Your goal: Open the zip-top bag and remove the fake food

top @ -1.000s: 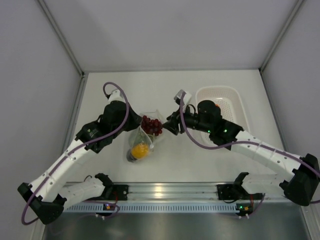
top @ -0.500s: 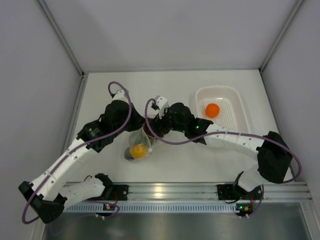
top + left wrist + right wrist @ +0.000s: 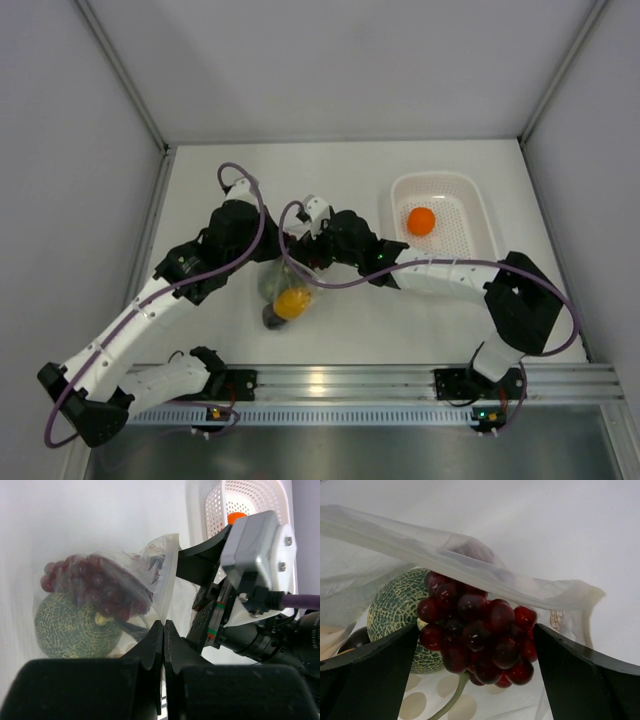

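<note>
The zip-top bag [image 3: 283, 285] lies mid-table, clear with white dots. My left gripper [image 3: 163, 625] is shut on the bag's rim, holding the mouth up. In the top view my left gripper [image 3: 268, 263] sits at the bag's left edge. My right gripper [image 3: 475, 627] is open inside the mouth, one finger on each side of the dark red grape bunch [image 3: 475, 635]. Behind the grapes lies the green melon [image 3: 395, 610], beside a small dark fruit [image 3: 355, 637]. The top view shows a yellow-orange fruit [image 3: 292, 301] low in the bag. The grape bunch [image 3: 95, 580] and melon [image 3: 70, 625] show through the plastic.
A white perforated basket [image 3: 474, 212] stands at the right rear with an orange ball [image 3: 421, 221] in it. The basket [image 3: 250, 497] also shows beyond the right arm in the left wrist view. A metal rail borders the table's near edge.
My right arm has swung left and pushed its gripper into the bag's mouth, its jaws spreading wider. The basket's orange ball has come into full view. The bag's lower end has shifted slightly nearer.
</note>
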Tool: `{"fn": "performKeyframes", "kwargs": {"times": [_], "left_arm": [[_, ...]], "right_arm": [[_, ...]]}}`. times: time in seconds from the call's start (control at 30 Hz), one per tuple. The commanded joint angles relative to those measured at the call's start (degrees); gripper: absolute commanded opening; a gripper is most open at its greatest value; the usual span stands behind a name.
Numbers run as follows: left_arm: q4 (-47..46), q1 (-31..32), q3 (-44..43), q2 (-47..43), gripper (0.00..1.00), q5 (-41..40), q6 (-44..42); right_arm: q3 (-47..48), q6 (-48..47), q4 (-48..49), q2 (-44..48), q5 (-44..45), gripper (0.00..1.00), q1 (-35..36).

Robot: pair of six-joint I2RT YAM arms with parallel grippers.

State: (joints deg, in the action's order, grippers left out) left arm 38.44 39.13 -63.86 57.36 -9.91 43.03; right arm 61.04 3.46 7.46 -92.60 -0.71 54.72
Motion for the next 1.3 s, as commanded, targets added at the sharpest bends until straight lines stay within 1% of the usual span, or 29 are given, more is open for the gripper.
{"fn": "performKeyframes", "kwargs": {"times": [0.0, 0.1, 0.2, 0.23, 0.3, 0.33, 0.37, 0.4, 0.6, 0.8, 1.13, 1.27], "left_arm": [[-6.9, 0.2, 0.6, -1.4, 0.0, 1.6, -1.2], [-7.0, 0.2, 0.9, -1.3, 0.0, 2.3, -1.6], [-7.0, 0.2, 1.5, -1.6, 0.0, 2.3, -2.2], [-6.9, 0.2, 1.5, -2.1, 0.0, 2.1, -2.2], [-6.9, 0.2, 2.1, -2.4, 0.0, 1.0, -2.5], [-6.9, 0.2, 2.2, -2.9, 0.0, 0.8, -2.6], [-6.8, 0.2, 2.3, -3.0, 0.0, 0.1, -2.6], [-6.9, 0.2, 2.6, -3.3, 0.0, 0.0, -2.5], [-6.8, 0.2, 3.1, -3.7, 0.0, -1.2, -2.6], [-6.9, 0.1, 3.7, -3.6, 0.0, -1.9, -2.9], [-6.8, 0.1, 3.8, -2.2, 0.0, -3.9, -3.3], [-6.9, 0.1, 3.8, -0.6, 0.0, -3.1, -3.9]], "right_arm": [[-0.4, -0.1, 6.9, -2.6, -6.0, 0.98, 0.7], [1.5, -0.1, 6.6, -4.9, -7.7, 0.94, 0.8], [2.5, -0.1, 6.4, -6.3, -8.5, 0.84, 0.7], [2.4, 0.0, 6.5, -6.3, -8.4, 0.66, 0.7], [2.0, 0.3, 7.2, -5.8, -8.1, 0.47, 0.7], [1.8, 0.3, 7.5, -5.6, -8.0, 0.27, 0.7], [1.6, 0.3, 7.5, -5.4, -7.7, 0.12, 0.7], [1.5, 0.3, 7.5, -4.8, -7.6, 0.0, 0.7], [0.4, 0.2, 6.8, -1.5, -6.5, 0.0, 0.8], [1.1, -0.4, 3.6, 1.3, -5.5, 0.0, 0.8], [5.7, -2.5, -6.8, 5.9, -3.3, 0.0, 2.3], [8.4, -2.9, -11.6, 8.7, -0.4, 0.0, 3.2]]}}
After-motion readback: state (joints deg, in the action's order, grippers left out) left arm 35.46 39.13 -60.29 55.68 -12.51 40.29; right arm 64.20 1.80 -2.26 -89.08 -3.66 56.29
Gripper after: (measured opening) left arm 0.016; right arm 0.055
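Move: The grape bunch lies in the open bag about 3 cm to the right hand's left, level with it fore and aft, and some 4 cm below. The melon is roughly 9 cm left and 3 cm back, the yellow fruit about 8 cm back and 4 cm left, both some 5 cm lower. From the left hand, pinching the bag rim, the grapes lie about 4 cm ahead, 1 cm right and 14 cm below. Right hand sinks leftward about 4 cm, shuts on the grapes, then draws up some 5 cm; left keeps the rim. ##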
